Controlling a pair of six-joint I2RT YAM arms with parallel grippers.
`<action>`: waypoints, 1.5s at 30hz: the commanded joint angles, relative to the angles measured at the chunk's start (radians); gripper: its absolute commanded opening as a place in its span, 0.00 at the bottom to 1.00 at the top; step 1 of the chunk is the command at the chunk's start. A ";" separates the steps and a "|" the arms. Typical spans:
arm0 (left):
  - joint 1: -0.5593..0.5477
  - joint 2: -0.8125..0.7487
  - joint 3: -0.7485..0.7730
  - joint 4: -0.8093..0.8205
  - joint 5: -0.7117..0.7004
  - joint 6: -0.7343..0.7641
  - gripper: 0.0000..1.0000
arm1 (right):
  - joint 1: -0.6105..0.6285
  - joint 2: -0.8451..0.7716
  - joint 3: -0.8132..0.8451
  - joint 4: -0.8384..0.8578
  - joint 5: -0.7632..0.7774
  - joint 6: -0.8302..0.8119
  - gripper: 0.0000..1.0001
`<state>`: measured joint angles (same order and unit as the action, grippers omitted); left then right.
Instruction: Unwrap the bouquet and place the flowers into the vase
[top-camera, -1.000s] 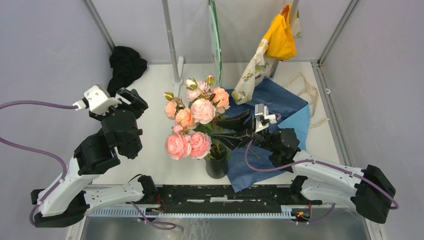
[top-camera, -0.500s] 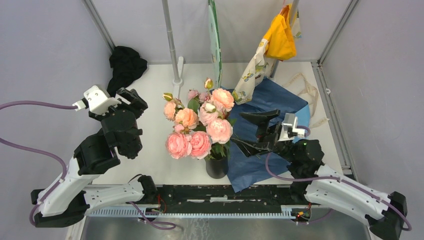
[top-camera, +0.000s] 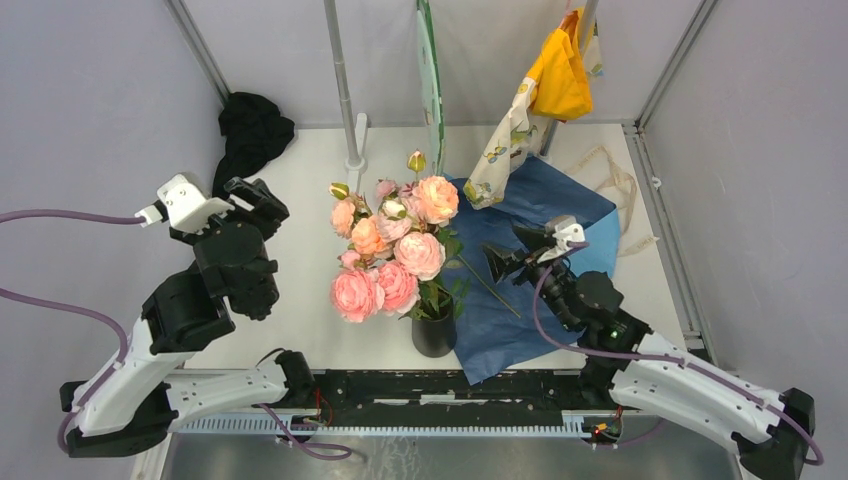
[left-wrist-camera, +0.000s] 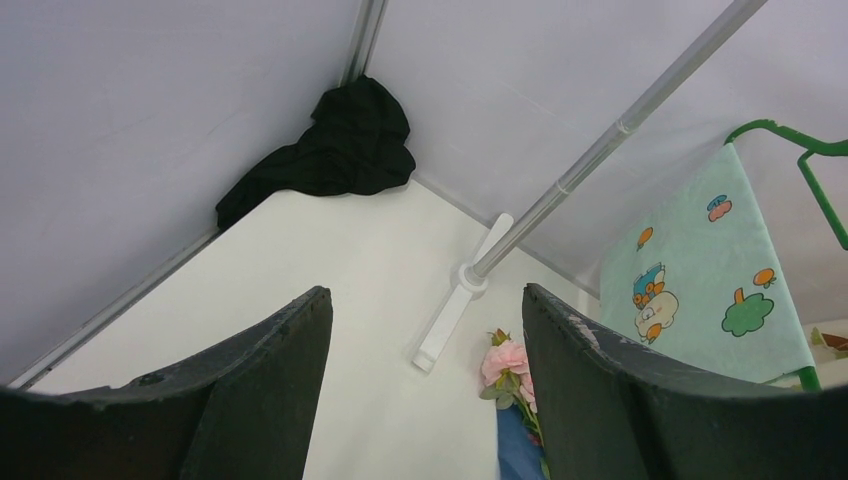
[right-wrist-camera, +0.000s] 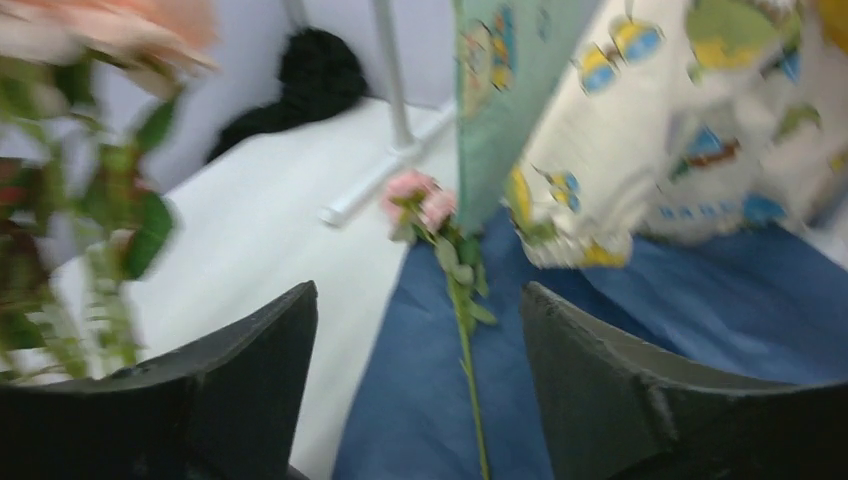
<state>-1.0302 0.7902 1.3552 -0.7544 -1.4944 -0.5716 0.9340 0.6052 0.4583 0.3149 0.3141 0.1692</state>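
Observation:
The black vase (top-camera: 434, 332) stands near the table's front edge, with a bunch of pink and peach flowers (top-camera: 395, 245) upright in it. The unwrapped bouquet paper (top-camera: 545, 200) lies flat, dark blue over light blue, to the right of the vase. One loose rose lies on that paper, its stem (top-camera: 490, 290) running along the sheet, and its head (right-wrist-camera: 415, 190) and stem also show in the right wrist view. My right gripper (top-camera: 510, 250) (right-wrist-camera: 415, 295) hovers open and empty above this stem. My left gripper (top-camera: 252, 195) (left-wrist-camera: 425, 300) is raised at the left, open and empty.
A black cloth heap (top-camera: 255, 125) fills the back left corner. A metal pole on a white foot (top-camera: 352, 150) stands at the back. A pale green patterned cloth (top-camera: 430, 80) and yellow and white cloths (top-camera: 550, 85) hang behind. A cream ribbon (top-camera: 615, 180) lies back right.
My right gripper opened off the flowers at the vase and drew back to the right, uncovering the loose stem on the paper. The bunch shifted slightly in the vase. The left arm barely moved.

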 joint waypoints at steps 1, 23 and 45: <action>-0.007 -0.009 0.028 0.015 -0.046 -0.042 0.76 | 0.005 0.090 0.005 -0.130 0.276 0.051 0.71; -0.006 0.050 0.065 0.014 -0.061 -0.022 0.76 | -0.299 1.009 0.447 -0.078 -0.301 0.064 0.64; -0.006 0.049 0.066 0.016 -0.069 -0.014 0.76 | -0.300 1.461 0.780 -0.168 -0.365 0.025 0.48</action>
<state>-1.0302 0.8524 1.3960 -0.7570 -1.5265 -0.5709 0.6384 2.0350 1.2057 0.1593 -0.0357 0.2039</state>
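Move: The last flower lies on the blue wrap. Its leafy upper stem is about 19 cm ahead of the right hand, 11 cm left and 27 cm down, and some 20 cm ahead, 28 cm right and 41 cm below the left hand. The green towel's lower edge hangs just beyond it, 22 cm ahead of the right hand and 12 cm left. The patterned cloth's lower end hangs 19 cm ahead and 2 cm left, and the vase stands 12 cm back and 11 cm left. The right hand first plunges some 18 cm while reaching about 10 cm forward, tipping its fingers down by nearly 40 degrees with a roll that lowers its left side, and the gripper narrows from wide to part open. Past the vase, it sweeps forward and left just above the wrap, in beneath the green towel, then sinks a last 6 cm to straddle the flower's leafy stem, the fingers just starting to close around it. ##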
